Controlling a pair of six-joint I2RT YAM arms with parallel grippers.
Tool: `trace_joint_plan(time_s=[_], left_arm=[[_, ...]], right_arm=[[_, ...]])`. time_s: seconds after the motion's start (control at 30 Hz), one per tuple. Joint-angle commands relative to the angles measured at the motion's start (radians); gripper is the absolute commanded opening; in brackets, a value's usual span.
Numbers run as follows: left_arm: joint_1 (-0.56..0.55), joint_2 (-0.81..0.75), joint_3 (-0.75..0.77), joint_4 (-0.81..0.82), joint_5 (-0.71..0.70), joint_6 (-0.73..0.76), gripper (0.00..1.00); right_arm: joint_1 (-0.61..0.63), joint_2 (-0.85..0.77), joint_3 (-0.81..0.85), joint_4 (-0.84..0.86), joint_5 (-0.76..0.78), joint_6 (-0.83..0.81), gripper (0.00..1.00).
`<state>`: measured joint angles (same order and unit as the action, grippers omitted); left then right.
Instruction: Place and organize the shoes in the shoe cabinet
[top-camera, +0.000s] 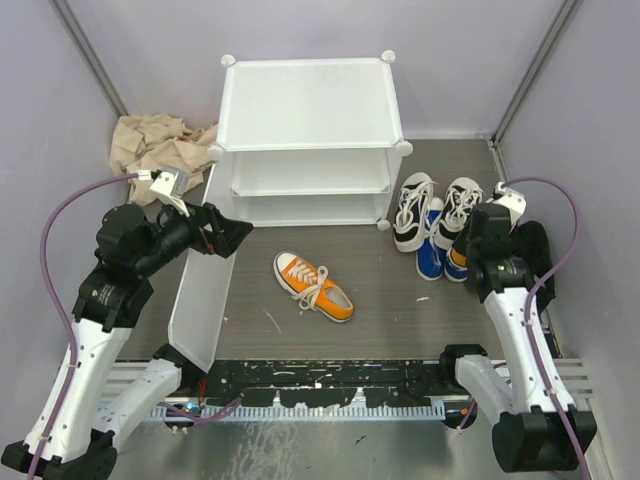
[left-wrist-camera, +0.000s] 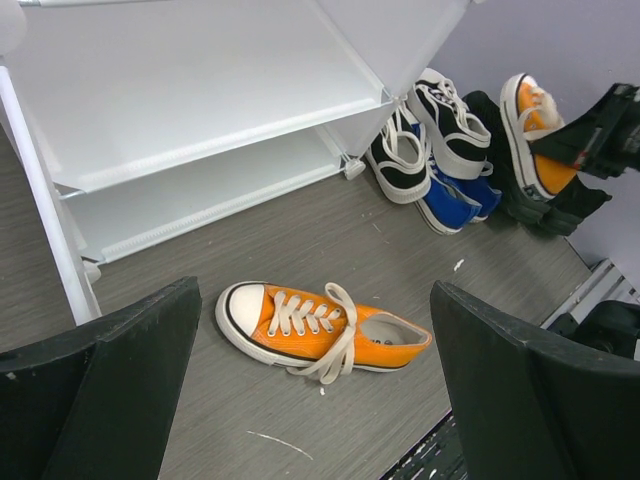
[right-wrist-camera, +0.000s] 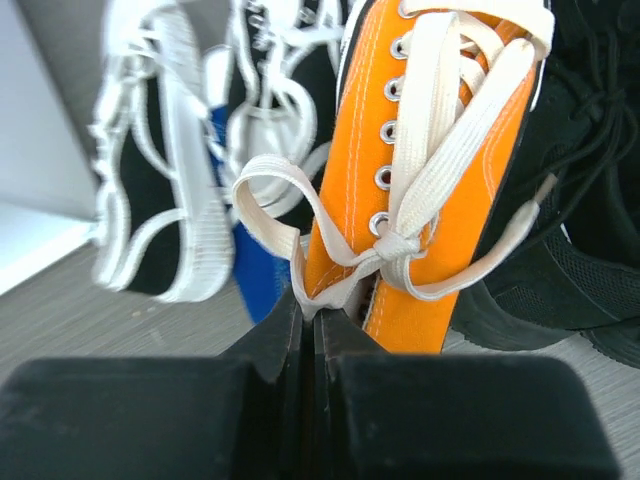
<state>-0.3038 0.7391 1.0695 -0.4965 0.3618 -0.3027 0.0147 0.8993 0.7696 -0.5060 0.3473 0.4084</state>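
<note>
One orange shoe (top-camera: 313, 286) with white laces lies on its sole on the floor in front of the shoe cabinet (top-camera: 305, 110). The cabinet door (top-camera: 205, 290) is swung out to the left. My left gripper (top-camera: 228, 232) hovers beside the door's top edge, open and holding nothing; in the left wrist view the lying orange shoe (left-wrist-camera: 320, 325) shows far below between the jaws. My right gripper (right-wrist-camera: 312, 315) is shut on the collar edge of a second orange shoe (right-wrist-camera: 440, 150), tilted up among the shoes at the right. White-and-black shoes (top-camera: 415, 210), blue shoes (top-camera: 432, 255) and black shoes (right-wrist-camera: 570, 250) sit around it.
Crumpled brown paper (top-camera: 150, 145) lies at the back left beside the cabinet. Grey walls close in the floor on three sides. A black rail (top-camera: 330, 385) runs along the near edge between the arm bases. The cabinet's inner shelf (left-wrist-camera: 230, 140) holds nothing.
</note>
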Motion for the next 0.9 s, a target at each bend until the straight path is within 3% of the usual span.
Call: trace_joint_plan(time_s=[0.0,0.2,0.33,0.47,0.63,0.87], left_arm=[[-0.003,-0.009,0.030,0.001,-0.018,0.013,0.98],[-0.002,-0.003,0.024,0.012,-0.026,-0.004,0.98],[-0.001,-0.001,0.020,0.016,-0.028,-0.021,0.98],[-0.002,-0.001,0.026,-0.003,-0.043,-0.013,0.98],[-0.001,-0.005,0.015,-0.019,-0.058,-0.001,0.98],[-0.002,-0.006,-0.011,-0.024,-0.078,0.016,0.98]], right_arm=[[0.048,-0.103,0.174,-0.059,-0.171,-0.076,0.01],[0.279,-0.152,0.169,-0.123,-0.241,-0.063,0.01],[0.522,-0.147,0.131,-0.129,-0.160,-0.015,0.01],[0.684,-0.118,0.100,-0.128,-0.103,-0.001,0.01],[0.781,-0.032,0.025,-0.045,-0.177,-0.067,0.01],[0.798,0.066,0.003,0.109,-0.136,-0.177,0.01]])
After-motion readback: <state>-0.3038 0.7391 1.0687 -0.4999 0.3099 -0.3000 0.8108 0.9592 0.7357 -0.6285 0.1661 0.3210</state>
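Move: The right hand already holds the second orange shoe clear of the pile. The bare spot it goes to lies about 21 cm left, 9 back and some 15 below. The first orange shoe lies roughly 36 cm left and 10 back; the blue shoes are about 6 cm left and 2 ahead, the dark shoes 16 right and 2 back. From the left hand, that spot is some 29 cm right, 3 ahead and far below. Keeping its pinch on the orange shoe near the laces, the right hand swings it left about 21 cm and back 9 cm, away from the pile and towards the first orange shoe. The hand rises some 7 cm early, then sinks about 12 towards the bare spot, turning roughly 55 degrees counter-clockwise; the fingers stay shut. ##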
